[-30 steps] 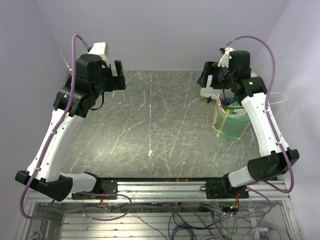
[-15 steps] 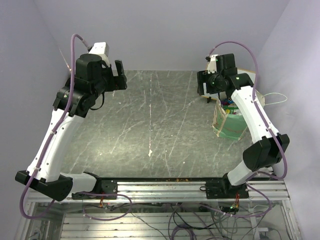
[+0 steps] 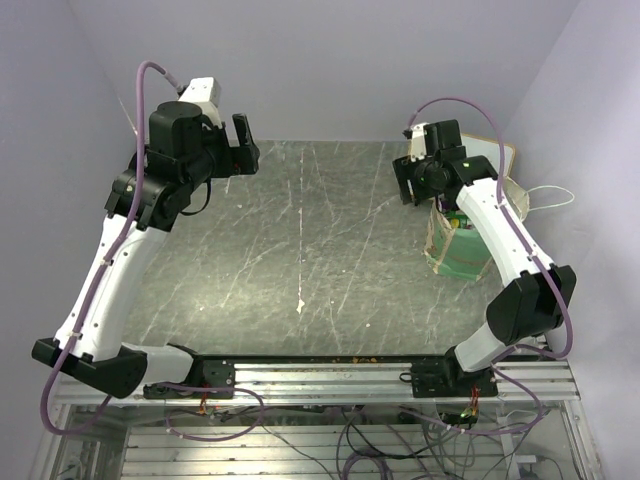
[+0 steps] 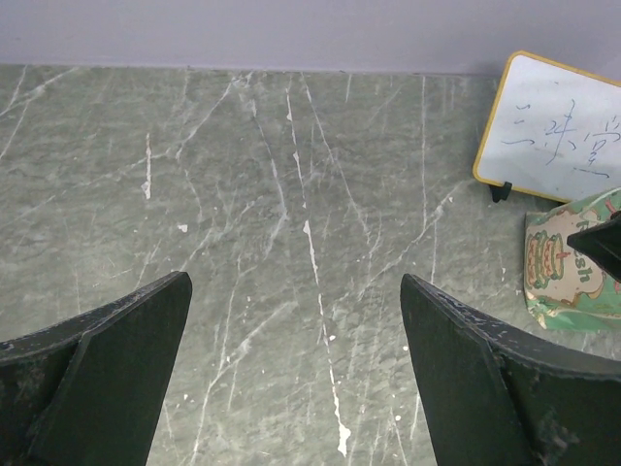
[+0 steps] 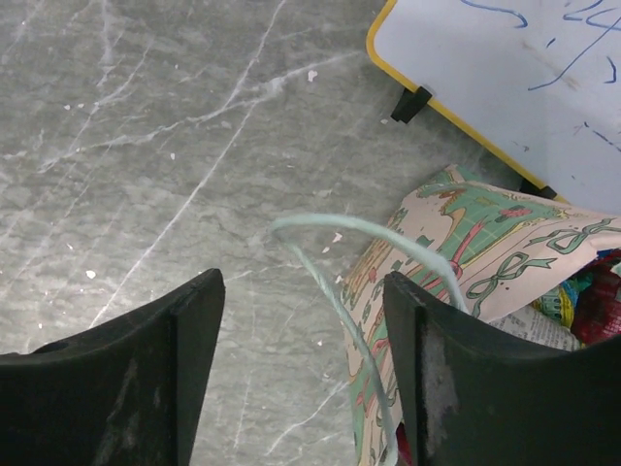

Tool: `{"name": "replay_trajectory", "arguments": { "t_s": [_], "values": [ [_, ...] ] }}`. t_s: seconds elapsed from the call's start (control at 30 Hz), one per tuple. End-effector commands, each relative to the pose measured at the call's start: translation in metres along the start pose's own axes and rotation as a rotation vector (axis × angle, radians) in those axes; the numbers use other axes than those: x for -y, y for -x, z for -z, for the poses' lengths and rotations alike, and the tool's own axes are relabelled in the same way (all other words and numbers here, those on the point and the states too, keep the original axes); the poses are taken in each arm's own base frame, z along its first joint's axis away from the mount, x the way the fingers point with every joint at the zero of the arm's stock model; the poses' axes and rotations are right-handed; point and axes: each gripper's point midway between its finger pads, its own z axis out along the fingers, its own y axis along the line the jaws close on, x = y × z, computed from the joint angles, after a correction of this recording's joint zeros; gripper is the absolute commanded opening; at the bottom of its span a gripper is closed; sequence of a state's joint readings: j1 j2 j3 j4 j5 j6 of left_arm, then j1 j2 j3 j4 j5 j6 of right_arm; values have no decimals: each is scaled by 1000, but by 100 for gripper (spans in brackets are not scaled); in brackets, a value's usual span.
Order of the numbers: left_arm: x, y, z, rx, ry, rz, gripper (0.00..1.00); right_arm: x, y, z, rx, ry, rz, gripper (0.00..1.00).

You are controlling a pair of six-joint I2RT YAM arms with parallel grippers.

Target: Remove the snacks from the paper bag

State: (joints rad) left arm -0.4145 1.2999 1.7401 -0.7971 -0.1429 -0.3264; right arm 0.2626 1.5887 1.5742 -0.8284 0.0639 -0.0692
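Observation:
The mint-green paper bag [image 3: 458, 248] stands at the table's right side. Its patterned top edge [image 5: 475, 248] is in the right wrist view, with bright snacks [image 5: 590, 303] showing inside its mouth. My right gripper [image 5: 301, 282] hangs just over the bag's left rim [image 3: 410, 186], open. The bag's thin string handle [image 5: 354, 225] loops up between the two fingers, unclamped. My left gripper [image 4: 293, 282] is held high over the far left of the table [image 3: 242, 150], wide open and empty. It sees the bag [image 4: 568, 272] off to its right.
A white, yellow-framed whiteboard [image 3: 500, 165] leans on small black feet right behind the bag, also seen by both wrist views [image 5: 524, 68] [image 4: 558, 126]. The bag's other string handle [image 3: 548, 195] sticks out toward the right wall. Grey marble tabletop [image 3: 320, 240] lies between the arms.
My right arm's wrist has swung left and lowered toward the bag's left rim, and its jaws have narrowed a little. The left arm has hardly moved.

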Motion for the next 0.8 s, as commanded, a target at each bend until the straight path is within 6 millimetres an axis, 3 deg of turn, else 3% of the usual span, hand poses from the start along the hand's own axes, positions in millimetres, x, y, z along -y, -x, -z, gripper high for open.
{"name": "replay_trajectory", "arguments": {
  "t_s": [0.0,0.13,0.27,0.33,0.47,0.77],
  "values": [
    [12,16,9,46,-50,25,99,-4,6,0,16,8,23,61],
    [10,15,14,38,-36,67,100,-19,2,-1,-9,50,19,39],
    [14,13,17,2,-44,103,98,-39,4,1,-6,123,-2,9],
    [16,11,20,-11,-48,125,96,-50,4,4,-1,162,-18,0],
    [19,7,30,-13,-73,186,96,-78,8,13,33,265,-81,0],
    [18,8,61,-7,-73,278,95,-176,44,46,145,551,-208,0]
  ]
}}
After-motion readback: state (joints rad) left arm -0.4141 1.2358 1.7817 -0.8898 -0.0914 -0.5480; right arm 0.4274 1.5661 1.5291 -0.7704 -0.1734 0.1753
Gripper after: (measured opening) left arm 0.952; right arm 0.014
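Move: The near handle of the paper bag already loops between the right hand's open fingertips, only a centimetre or so to the right of and below the hand point. The bag's middle is some 15 cm to the right, about 4 cm back and roughly 15 cm below; the whiteboard leans about 12 cm ahead, 15 cm right and 12 cm below. From the left hand the handle is about 39 cm to the right, 5 cm ahead and 19 cm lower. The right fingers close from well open to shut and pinch the green handle loop between their tips, then the hand keeps hold and draws it left, away from the bag, by about 11 cm and some 4 cm back, staying nearly level while its left side rolls up some 20 degrees. The empty left hand, still wide open, eases back a few centimetres and slightly up, its left side dipping a little. ##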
